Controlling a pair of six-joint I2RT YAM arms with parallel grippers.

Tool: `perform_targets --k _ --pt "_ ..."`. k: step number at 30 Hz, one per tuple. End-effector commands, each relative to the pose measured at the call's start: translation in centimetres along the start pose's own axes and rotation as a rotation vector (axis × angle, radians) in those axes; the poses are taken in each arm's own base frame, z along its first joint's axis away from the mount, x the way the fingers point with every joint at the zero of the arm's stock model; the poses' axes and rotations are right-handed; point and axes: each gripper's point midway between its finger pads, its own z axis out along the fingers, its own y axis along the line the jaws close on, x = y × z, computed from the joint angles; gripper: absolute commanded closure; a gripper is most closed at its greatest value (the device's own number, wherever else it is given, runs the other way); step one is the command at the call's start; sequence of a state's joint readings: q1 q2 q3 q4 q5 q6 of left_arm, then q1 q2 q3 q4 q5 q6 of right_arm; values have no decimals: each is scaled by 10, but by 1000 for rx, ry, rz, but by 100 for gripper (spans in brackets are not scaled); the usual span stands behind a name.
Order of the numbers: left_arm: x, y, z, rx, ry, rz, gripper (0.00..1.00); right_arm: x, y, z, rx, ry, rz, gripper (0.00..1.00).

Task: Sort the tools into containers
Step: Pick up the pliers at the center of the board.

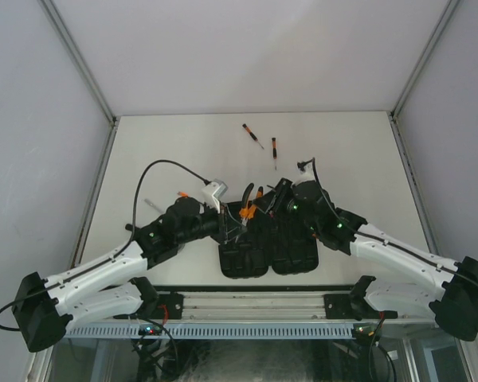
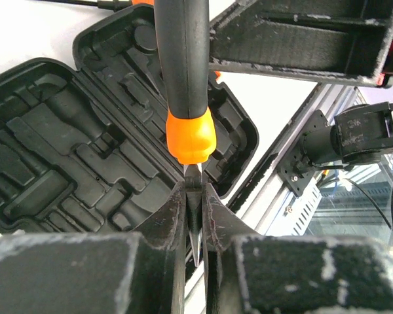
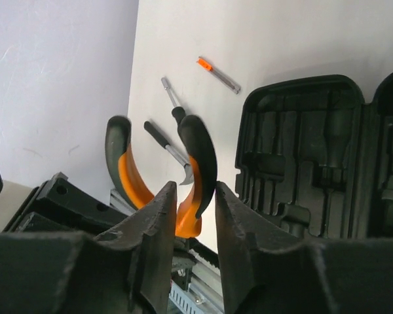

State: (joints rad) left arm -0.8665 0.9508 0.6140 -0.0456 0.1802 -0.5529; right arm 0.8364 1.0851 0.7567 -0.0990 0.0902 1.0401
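Pliers [image 1: 247, 204] with orange-and-black handles hang above the open black case [image 1: 271, 256], between both grippers. My left gripper [image 2: 195, 222] is shut on the pliers' metal nose [image 2: 195, 210], and the handles [image 2: 183, 78] rise away from it. My right gripper [image 3: 195, 196] is open, its fingers standing either side of one curved handle [image 3: 200, 154] with a gap showing. The other handle [image 3: 121, 163] curves off to the left. The case's moulded slots [image 2: 85, 150] lie open below. Two screwdrivers [image 1: 252, 135] [image 1: 275, 151] rest on the far table.
More small tools lie on the table left of the case: an orange-tipped one [image 3: 217, 73], a thin metal one [image 3: 167, 88] and a black-handled one [image 3: 160, 139]. The metal rail [image 1: 247, 302] runs along the near table edge. White walls enclose the table.
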Motion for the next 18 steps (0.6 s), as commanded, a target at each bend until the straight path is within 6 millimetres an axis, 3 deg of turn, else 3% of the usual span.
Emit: perform_targets --k 1,8,11,18 --pt "-44 -20 -12 30 -136 59 100 -15 50 -16 -160 -40 -28 68" --pt "-47 -21 -19 28 -155 72 100 -20 47 -22 -139 -71 -29 49" --pt "-50 -20 -22 19 -171 75 100 -21 44 -26 -119 -84 -31 36" --pt "-50 -21 -23 21 -163 91 100 -12 51 -28 -140 -68 -31 22"
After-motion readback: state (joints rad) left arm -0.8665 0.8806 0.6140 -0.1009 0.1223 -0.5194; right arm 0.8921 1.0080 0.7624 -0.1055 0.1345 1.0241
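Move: The left hand already holds the pliers by their jaws, handles standing up; the pliers' middle is about 3 cm ahead, 1 cm to the right and 3 cm above it. From the right hand, whose fingers have just begun to open at the handles, that middle lies some 3 cm back, 3 cm to the left and 1 cm higher. The open tool case lies about 17 cm below the left hand, its middle roughly 8 cm to the right and about level fore and aft. Upward and slightly back, about 3 cm in all, the right hand comes away from the pliers' handles while its fingers, only slightly parted, spread to three-quarters open. The left hand keeps its pinch on the jaws and carries the pliers about 1.5 cm to its left and a little up, away from the right gripper. ##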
